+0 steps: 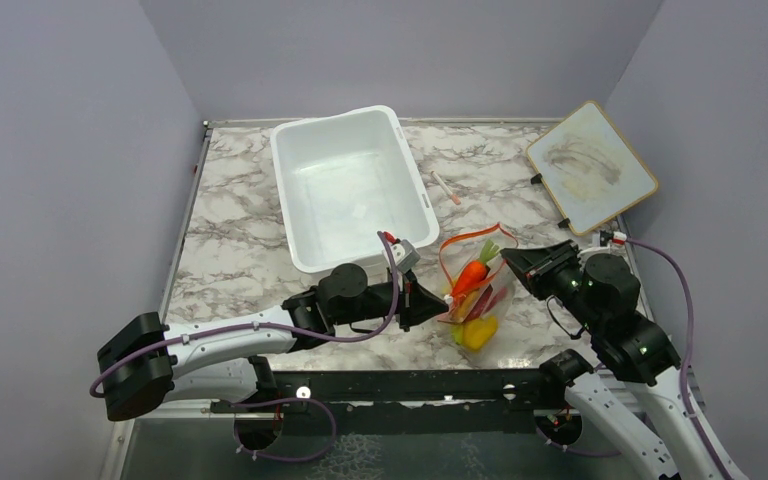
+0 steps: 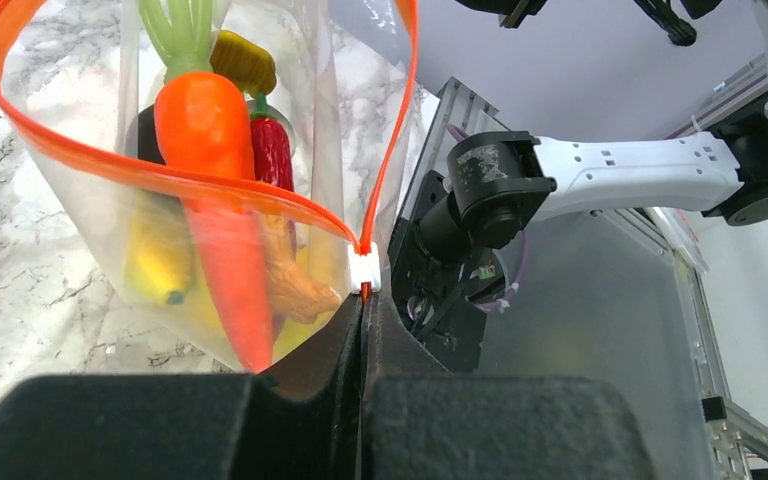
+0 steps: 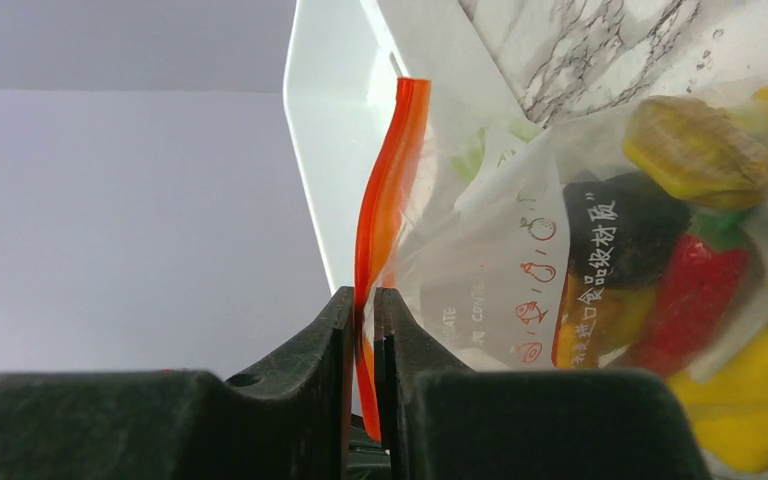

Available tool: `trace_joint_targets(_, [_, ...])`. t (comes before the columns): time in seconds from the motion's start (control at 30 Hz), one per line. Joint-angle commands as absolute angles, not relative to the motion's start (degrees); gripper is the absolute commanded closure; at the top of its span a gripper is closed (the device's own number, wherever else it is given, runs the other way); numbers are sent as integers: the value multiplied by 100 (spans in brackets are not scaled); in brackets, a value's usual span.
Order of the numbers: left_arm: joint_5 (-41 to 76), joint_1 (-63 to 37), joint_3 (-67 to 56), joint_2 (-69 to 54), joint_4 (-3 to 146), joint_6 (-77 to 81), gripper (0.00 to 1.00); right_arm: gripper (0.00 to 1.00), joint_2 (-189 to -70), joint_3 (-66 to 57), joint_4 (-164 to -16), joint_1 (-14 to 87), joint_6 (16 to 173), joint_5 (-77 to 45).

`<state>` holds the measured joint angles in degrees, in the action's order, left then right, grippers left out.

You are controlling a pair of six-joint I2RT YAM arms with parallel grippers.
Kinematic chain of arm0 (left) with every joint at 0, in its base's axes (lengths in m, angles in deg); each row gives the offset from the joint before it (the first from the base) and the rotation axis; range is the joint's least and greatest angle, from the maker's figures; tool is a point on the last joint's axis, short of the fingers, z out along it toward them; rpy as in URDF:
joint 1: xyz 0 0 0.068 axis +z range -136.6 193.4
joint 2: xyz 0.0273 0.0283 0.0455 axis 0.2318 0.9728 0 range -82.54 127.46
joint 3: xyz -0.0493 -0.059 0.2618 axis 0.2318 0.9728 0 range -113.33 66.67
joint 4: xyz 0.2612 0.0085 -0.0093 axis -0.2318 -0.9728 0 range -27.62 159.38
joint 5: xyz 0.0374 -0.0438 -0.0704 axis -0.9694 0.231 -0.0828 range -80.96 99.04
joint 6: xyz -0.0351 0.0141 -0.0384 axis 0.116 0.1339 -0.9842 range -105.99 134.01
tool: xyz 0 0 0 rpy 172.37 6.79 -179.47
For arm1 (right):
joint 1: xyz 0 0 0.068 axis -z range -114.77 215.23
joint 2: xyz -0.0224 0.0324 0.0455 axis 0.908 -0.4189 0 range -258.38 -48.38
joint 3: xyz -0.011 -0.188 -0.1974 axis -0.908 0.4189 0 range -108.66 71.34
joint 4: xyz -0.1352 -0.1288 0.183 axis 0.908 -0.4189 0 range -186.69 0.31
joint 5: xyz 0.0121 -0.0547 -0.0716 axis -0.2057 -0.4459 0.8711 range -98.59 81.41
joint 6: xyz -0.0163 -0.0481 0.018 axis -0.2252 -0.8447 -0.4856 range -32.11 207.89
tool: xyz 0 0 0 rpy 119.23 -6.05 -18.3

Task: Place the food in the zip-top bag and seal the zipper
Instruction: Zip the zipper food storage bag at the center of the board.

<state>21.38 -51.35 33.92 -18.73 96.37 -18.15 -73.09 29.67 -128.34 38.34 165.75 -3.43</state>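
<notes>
The zip-top bag (image 1: 487, 305) stands between my two grippers, its mouth gaping in a loop. Inside lies the food: an orange carrot (image 2: 210, 140), a red chili (image 2: 272, 155), a yellow banana (image 2: 158, 262), a dark brown fruit (image 3: 625, 225) and a yellow pepper (image 3: 750, 395). My left gripper (image 2: 364, 300) is shut on the zipper (image 2: 210, 182) at its end, just below the white slider (image 2: 363, 267). From the other side, my right gripper (image 3: 363, 295) is letting go of the opposite end of the zipper (image 3: 385, 170) between jaws that stand only a sliver apart.
A white tub (image 1: 290, 190) sits behind the bag. At the back right a wood-framed whiteboard (image 1: 590, 165) leans by the wall, and a small pen-like stick (image 1: 446, 187) lies beside the tub. The table's near edge rail (image 1: 410, 385) runs just below the bag.
</notes>
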Motion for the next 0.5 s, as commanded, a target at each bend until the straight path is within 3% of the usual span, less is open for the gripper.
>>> trace_joint_targets(0.0, [2076,-5172,3464,-2005,9839,-1585,100,83,-7259,2680,-12800,3843,16145,-148])
trace_joint_targets(0.23, [2255,-5172,3351,-1913,9725,-1417,100,49,-7427,2444,-12640,3843,13979,-496])
trace_joint_targets(0.47, [2334,-5172,3321,-1951,9695,-1091,100,47,-7309,2093,-12481,3843,11730,-998])
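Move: At the right fingertips the orange zipper rim is still caught; its far corner stands about 5 cm ahead and 1 cm left of the hand. The white slider lies some 11 cm left, 9 cm back and 3 cm lower, and about 2 cm beyond the left fingertips, to the left hand's right. From the right hand, the carrot is 5 cm left, 3 cm back and 8 cm down; the yellow pepper is 3 cm left, 9 cm back and about 20 cm down. Letting go of the bag's rim, the right hand opens its fingers to about half and rises clear of it by some 3 cm, easing slightly to its right. Its wrist turns about 30 degrees as it goes, left side dipping, fingers tipping up and swinging left. The left hand stays put and keeps its pinch on the zipper end beside the slider. ##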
